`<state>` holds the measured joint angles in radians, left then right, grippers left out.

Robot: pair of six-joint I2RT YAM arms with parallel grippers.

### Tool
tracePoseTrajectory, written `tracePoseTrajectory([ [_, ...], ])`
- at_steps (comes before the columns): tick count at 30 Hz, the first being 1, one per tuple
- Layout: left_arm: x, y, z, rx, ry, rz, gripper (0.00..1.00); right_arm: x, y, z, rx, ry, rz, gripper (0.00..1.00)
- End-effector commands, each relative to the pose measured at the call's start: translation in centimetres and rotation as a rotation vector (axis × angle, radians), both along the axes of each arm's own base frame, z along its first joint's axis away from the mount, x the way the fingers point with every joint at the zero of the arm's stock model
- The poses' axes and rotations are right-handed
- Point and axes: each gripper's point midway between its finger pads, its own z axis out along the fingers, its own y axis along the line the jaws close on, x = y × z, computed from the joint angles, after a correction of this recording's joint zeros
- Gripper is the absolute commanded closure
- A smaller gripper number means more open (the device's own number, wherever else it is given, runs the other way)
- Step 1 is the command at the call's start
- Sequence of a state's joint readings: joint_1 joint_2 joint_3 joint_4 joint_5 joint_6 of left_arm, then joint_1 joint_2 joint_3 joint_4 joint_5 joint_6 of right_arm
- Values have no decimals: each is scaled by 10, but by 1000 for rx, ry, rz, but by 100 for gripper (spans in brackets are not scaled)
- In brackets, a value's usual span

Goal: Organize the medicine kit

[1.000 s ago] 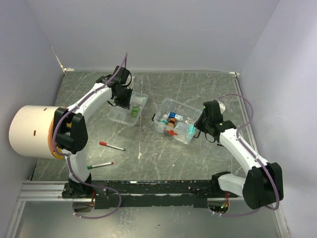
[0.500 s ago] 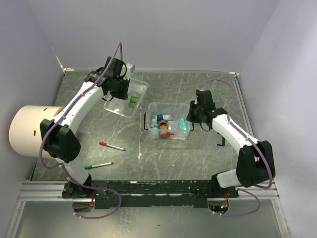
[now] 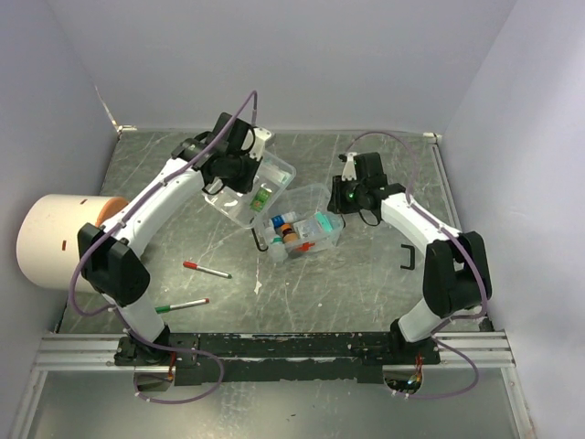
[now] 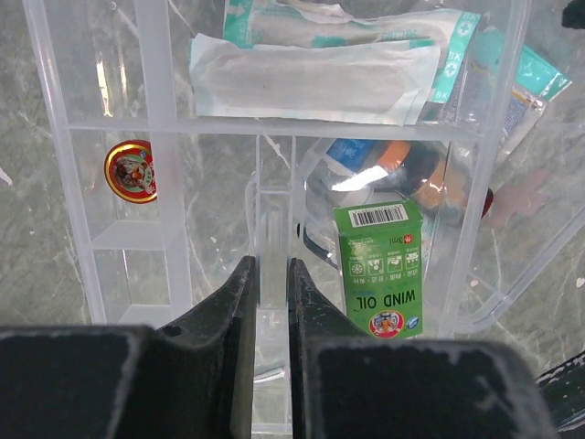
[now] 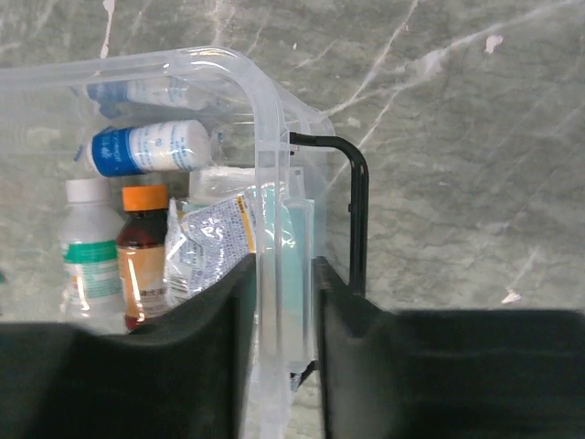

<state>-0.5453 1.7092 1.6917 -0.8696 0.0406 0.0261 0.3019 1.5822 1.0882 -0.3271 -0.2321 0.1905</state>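
Note:
The medicine kit's clear box (image 3: pixel 315 240) stands mid-table with bottles and packets inside. My right gripper (image 3: pixel 341 196) is opening around its right wall (image 5: pixel 271 183), beside the black handle (image 5: pixel 358 206). In the right wrist view a blue-labelled bottle (image 5: pixel 146 146), an orange-capped bottle (image 5: pixel 143 251) and a foil packet (image 5: pixel 212 240) lie inside. My left gripper (image 3: pixel 243 174) is shut on the middle divider (image 4: pixel 271 229) of the clear divided tray (image 3: pixel 274 176), held tilted over the box's left rim. The tray holds a green wind-oil packet (image 4: pixel 379 265), a round tin (image 4: pixel 130 170) and white gauze packets (image 4: pixel 311 78).
A red pen (image 3: pixel 206 270) and a green pen (image 3: pixel 186 305) lie front left. The big white cylinder (image 3: pixel 59 242) sits at the left edge. A small black clip (image 3: pixel 409 259) lies right of the box. Pale walls close in three sides.
My left arm has carried the tray rightward until it overlaps the box. My right arm has dragged and turned the box leftward toward the tray.

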Motion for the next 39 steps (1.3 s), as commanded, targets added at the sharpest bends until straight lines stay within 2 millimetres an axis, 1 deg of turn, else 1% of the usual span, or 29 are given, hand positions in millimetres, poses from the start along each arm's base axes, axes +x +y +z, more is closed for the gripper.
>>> tracePoseTrajectory([
  [1,-8,-5,24,15,-69,-76,84,0,6,17,40,5,-31,63],
  [3,-11,-10,24,29,-73,-103,84,3,-5,31,27,-20,-114,51],
  [5,-14,-16,22,41,-72,-131,84,3,-19,45,8,-51,-199,43],
  [6,-16,-19,22,42,-72,-144,84,2,-29,54,-3,-73,-261,42],
  [10,-23,-33,20,53,-74,-200,84,-12,-57,79,-25,-137,-414,39],
  [13,-28,-46,20,59,-78,-248,84,-26,-71,96,-5,-183,-490,39],
  [16,-34,-63,22,70,-93,-316,84,-42,-80,107,27,-210,-545,39],
  [17,-34,-70,27,72,-106,-341,84,-47,-83,113,45,-227,-561,39],
  [18,-34,-75,28,74,-112,-366,84,-53,-86,110,51,-227,-576,39],
  [19,-33,-81,26,80,-110,-389,84,-59,-89,111,60,-233,-592,39],
  [22,-32,-91,24,95,-115,-443,84,-74,-100,117,71,-255,-642,39],
  [27,-37,-109,14,109,-102,-547,84,-90,-115,125,67,-283,-705,39],
  [30,-41,-116,3,130,-85,-595,84,-93,-117,126,64,-283,-711,39],
  [33,-39,-120,-7,149,-70,-615,83,-94,-116,125,70,-282,-705,39],
  [35,-38,-124,-17,151,-52,-636,83,-93,-114,123,72,-275,-699,39],
  [39,-43,-134,-27,139,-17,-681,83,-90,-110,117,76,-256,-695,39],
])
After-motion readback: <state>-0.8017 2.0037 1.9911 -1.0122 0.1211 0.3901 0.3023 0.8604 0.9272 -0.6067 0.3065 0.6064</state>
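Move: From the left hand, which holds the divided tray by its centre partition, the middle of the clear box lies about 13 cm right, 5 cm back and some 13 cm below. In the box, the white bottle is roughly 8 cm right and 11 cm back of that hand, the brown bottle 11 cm right and 8 cm back. The right hand grips the box's rim: the box's middle is about 9 cm left, 3 cm back and 5 cm below, the lid's black handle 16 cm right and 11 cm back. The left hand keeps its pinch on the tray's centre partition and swings the tray right, about 12 cm, and a little back until it is over the clear box, turning it some 35 degrees clockwise to line up; it goes level at first, lifts a couple of centimetres on the way, then sinks about 5 cm towards the box. Meanwhile the right fingers open and let go of the box's rim, and that hand climbs about 12 cm while drawing off right, then back, clear of the box, turning clockwise with its fingers tilting less steeply down. ##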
